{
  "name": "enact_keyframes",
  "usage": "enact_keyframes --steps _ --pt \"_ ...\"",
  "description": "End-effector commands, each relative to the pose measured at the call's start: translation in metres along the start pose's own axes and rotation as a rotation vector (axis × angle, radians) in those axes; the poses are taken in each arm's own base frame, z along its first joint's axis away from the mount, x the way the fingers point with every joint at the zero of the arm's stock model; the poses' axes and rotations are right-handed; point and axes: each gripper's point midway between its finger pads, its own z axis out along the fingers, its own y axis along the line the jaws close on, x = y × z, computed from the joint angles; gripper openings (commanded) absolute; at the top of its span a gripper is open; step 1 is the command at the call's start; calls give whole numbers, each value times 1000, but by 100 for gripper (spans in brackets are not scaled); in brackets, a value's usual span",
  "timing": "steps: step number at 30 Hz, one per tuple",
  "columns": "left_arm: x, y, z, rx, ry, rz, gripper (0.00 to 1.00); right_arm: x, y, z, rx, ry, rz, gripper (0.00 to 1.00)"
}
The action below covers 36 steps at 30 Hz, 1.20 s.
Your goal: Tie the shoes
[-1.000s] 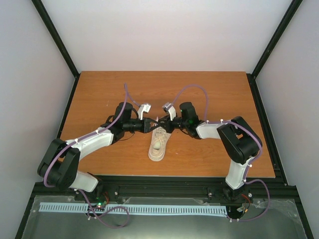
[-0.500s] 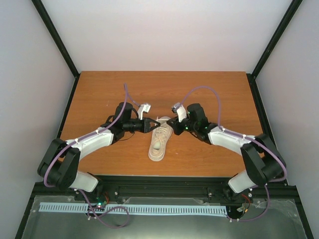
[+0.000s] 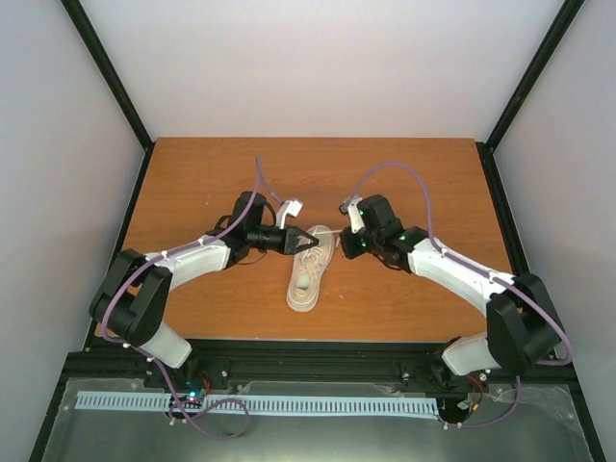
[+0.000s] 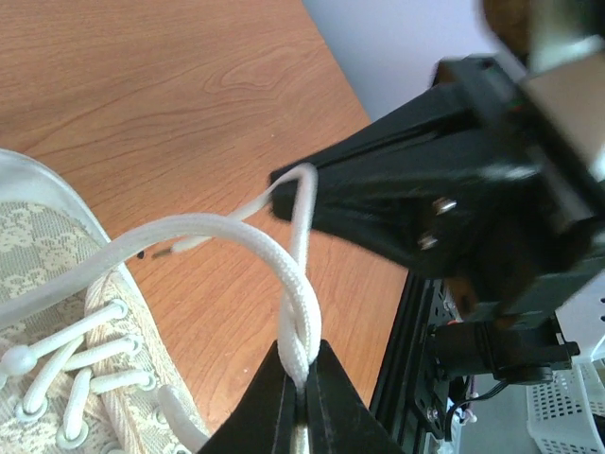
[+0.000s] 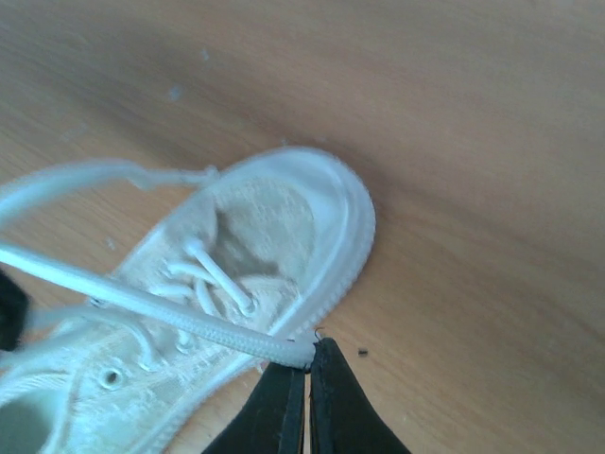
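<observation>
The cream sneaker (image 3: 306, 274) lies mid-table with its toe pointing away from the arm bases. It also shows in the left wrist view (image 4: 52, 241) and in the right wrist view (image 5: 326, 222). My left gripper (image 3: 313, 240) is over the toe end, shut on a doubled white lace (image 4: 232, 230) at its fingertips (image 4: 302, 374). My right gripper (image 3: 344, 246) is just right of the toe. It is shut on the end of a lace (image 5: 180, 310) that stretches taut across the shoe from its tips (image 5: 308, 364). In the left wrist view the right gripper (image 4: 288, 194) pinches a lace end.
The shoe lies on a brown wooden table (image 3: 192, 183) with a black frame rail (image 3: 318, 351) along its near edge. White walls enclose the back and sides. A white basket (image 4: 567, 416) shows beyond the table edge in the left wrist view.
The grippers met over the shoe's toe a second ago. The right gripper has since pulled off to the right with its lace. The left gripper has shifted slightly right.
</observation>
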Motion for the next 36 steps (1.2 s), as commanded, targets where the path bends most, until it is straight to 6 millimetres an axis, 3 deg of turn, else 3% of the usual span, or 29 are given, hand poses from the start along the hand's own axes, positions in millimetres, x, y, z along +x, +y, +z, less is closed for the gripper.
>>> enact_keyframes --steps 1,4,7,11,15,19,24,29,36 --pt "-5 -9 7 51 25 66 1 44 -10 28 28 80 112 3" --pt "-4 -8 7 49 25 69 1 53 -15 36 -3 73 184 5" --pt "-6 -7 5 30 14 70 1 47 -17 30 -64 40 207 26" --pt "-7 -6 3 11 2 63 1 26 -7 4 -177 -68 169 62" --pt "-7 -10 1 21 -4 67 1 0 19 -21 -354 -181 97 80" --pt "-4 -9 1 26 6 67 1 -34 46 -39 -529 -285 44 86" --pt "-1 -13 -1 39 10 74 1 -62 65 -44 -679 -352 -4 88" --pt "0 -18 -2 63 23 84 1 -66 75 -33 -768 -320 -45 88" --pt "-1 -21 -2 69 25 91 1 -50 87 -11 -849 -215 -57 86"
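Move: The lace pinched in the left fingers lies some 8 cm to the left of the right hand, about 2 cm back and roughly level; the right fingers hold the tail running across from it. The shoe's toe is about 7 cm left of the right hand, level with it fore and aft, and some 11 cm below. For the left hand, the pinched lace is right between the fingertips, with the toe about 3 cm ahead, 1 cm right and 11 cm below. Drop the right gripper about 7 cm with its lace tail, easing a little right and back, and open wide to let the tail go. Then sweep up some 14 cm from the low point and about 10 cm left, over the left fingertips, swinging the fingers up and counter-clockwise to point at the left gripper. Keep the left gripper pinching its lace almost in place. ##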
